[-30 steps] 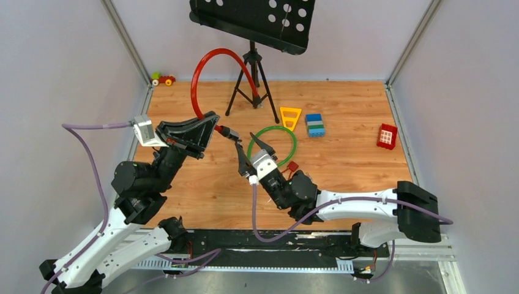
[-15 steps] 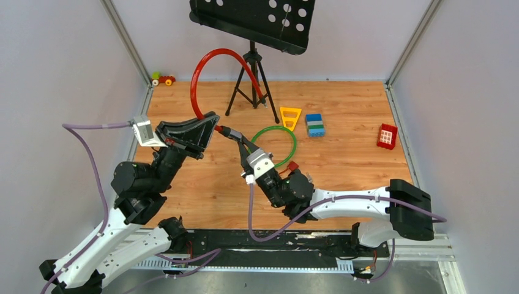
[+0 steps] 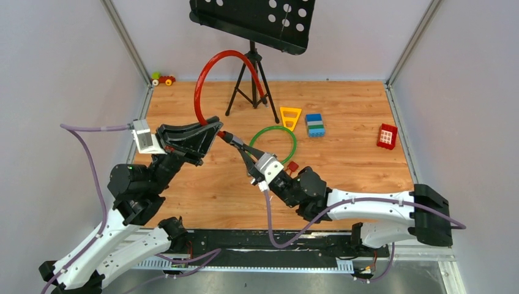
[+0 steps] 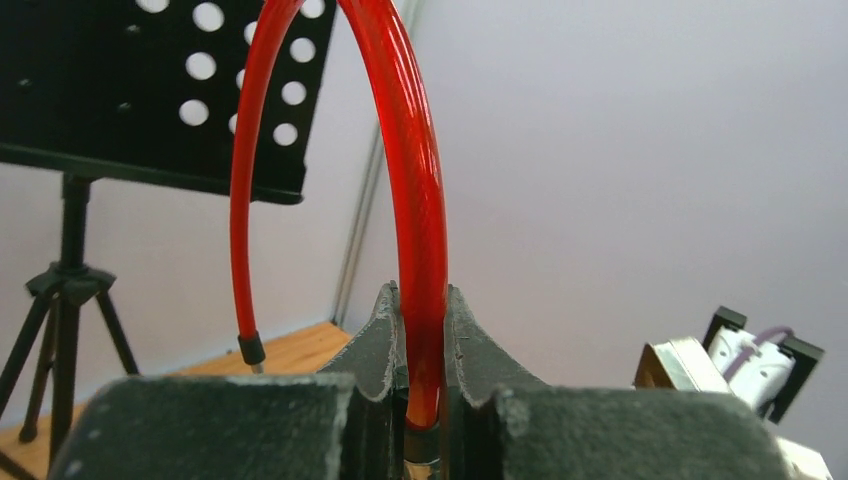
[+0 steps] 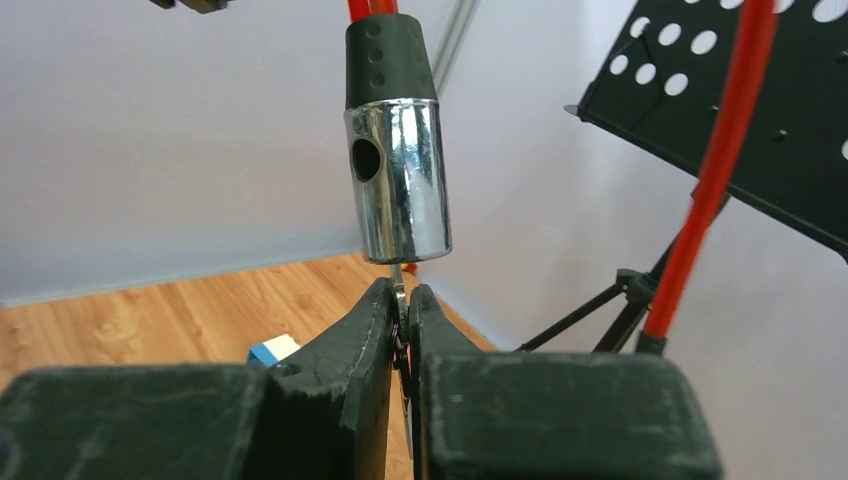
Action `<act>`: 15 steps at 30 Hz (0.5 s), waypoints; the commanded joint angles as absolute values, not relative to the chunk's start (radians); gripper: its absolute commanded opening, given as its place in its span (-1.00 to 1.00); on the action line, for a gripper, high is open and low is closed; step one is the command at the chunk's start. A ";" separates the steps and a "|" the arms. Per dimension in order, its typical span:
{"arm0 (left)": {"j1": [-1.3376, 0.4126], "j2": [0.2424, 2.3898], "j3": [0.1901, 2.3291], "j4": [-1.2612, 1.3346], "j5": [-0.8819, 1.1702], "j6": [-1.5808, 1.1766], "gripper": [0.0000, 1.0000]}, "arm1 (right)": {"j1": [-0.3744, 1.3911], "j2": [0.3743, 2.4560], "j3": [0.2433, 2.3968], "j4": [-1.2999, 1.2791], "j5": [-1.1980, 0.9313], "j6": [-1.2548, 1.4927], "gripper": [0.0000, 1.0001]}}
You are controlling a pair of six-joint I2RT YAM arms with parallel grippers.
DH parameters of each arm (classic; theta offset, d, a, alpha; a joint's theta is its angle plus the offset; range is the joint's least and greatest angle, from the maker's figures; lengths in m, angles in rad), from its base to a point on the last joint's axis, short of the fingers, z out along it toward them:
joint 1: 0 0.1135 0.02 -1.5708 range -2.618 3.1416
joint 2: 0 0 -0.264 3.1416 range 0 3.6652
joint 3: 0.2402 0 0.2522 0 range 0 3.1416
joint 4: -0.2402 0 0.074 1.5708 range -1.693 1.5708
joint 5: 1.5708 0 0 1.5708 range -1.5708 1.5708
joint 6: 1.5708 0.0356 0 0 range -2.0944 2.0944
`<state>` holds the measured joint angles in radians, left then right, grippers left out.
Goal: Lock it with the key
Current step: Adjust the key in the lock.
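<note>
My left gripper is shut on a red cable lock that arcs up above the table; the cable stands clamped between its fingers. The lock's chrome cylinder with its black collar hangs just above my right gripper. My right gripper is shut on the key, a thin silvery blade whose tip goes up into the bottom of the cylinder. The cable's free end plug hangs to the left in the left wrist view.
A music stand on a tripod stands at the back. A green cable loop and a small red padlock lie by my right arm. A yellow triangle, a blue-green block, a red block and a toy car lie farther off.
My right gripper has moved left and up to the lock cylinder and closed in under it. My left gripper with the red cable shifted slightly back toward me.
</note>
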<state>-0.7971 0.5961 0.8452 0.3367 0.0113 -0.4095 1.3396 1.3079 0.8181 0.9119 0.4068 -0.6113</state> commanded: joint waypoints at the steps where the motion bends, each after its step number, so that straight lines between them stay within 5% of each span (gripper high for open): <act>1: -0.798 0.594 0.856 0.410 0.193 -0.336 -1.00 | 1.345 1.198 0.849 0.826 0.217 -0.532 -1.00; 15: -0.798 0.628 0.872 0.497 0.527 -0.318 -1.00 | 1.316 1.042 0.920 0.462 -0.122 -0.474 -1.00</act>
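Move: The right fingers already pinch the key, whose lock head stands about 4 cm above them and 3 cm to their left, level fore and aft. The left hand already grips the red cable; the lock head sits roughly 7 cm below it, 5 cm to its right and 1 cm nearer. From the right hand, the green cable lies some 17 cm ahead, 10 cm right and 36 cm down, and the red tag 9 cm ahead, 18 cm right, equally low. Keeping its pinch on the key at the lock's keyhole, the right hand draws back about 5 cm and turns counter-clockwise some 20 degrees. The left hand keeps its grip on the red cable and draws back with it, about 6 cm and slightly right and up, tipping its fingers upward and swinging clockwise, each about 15 degrees. ##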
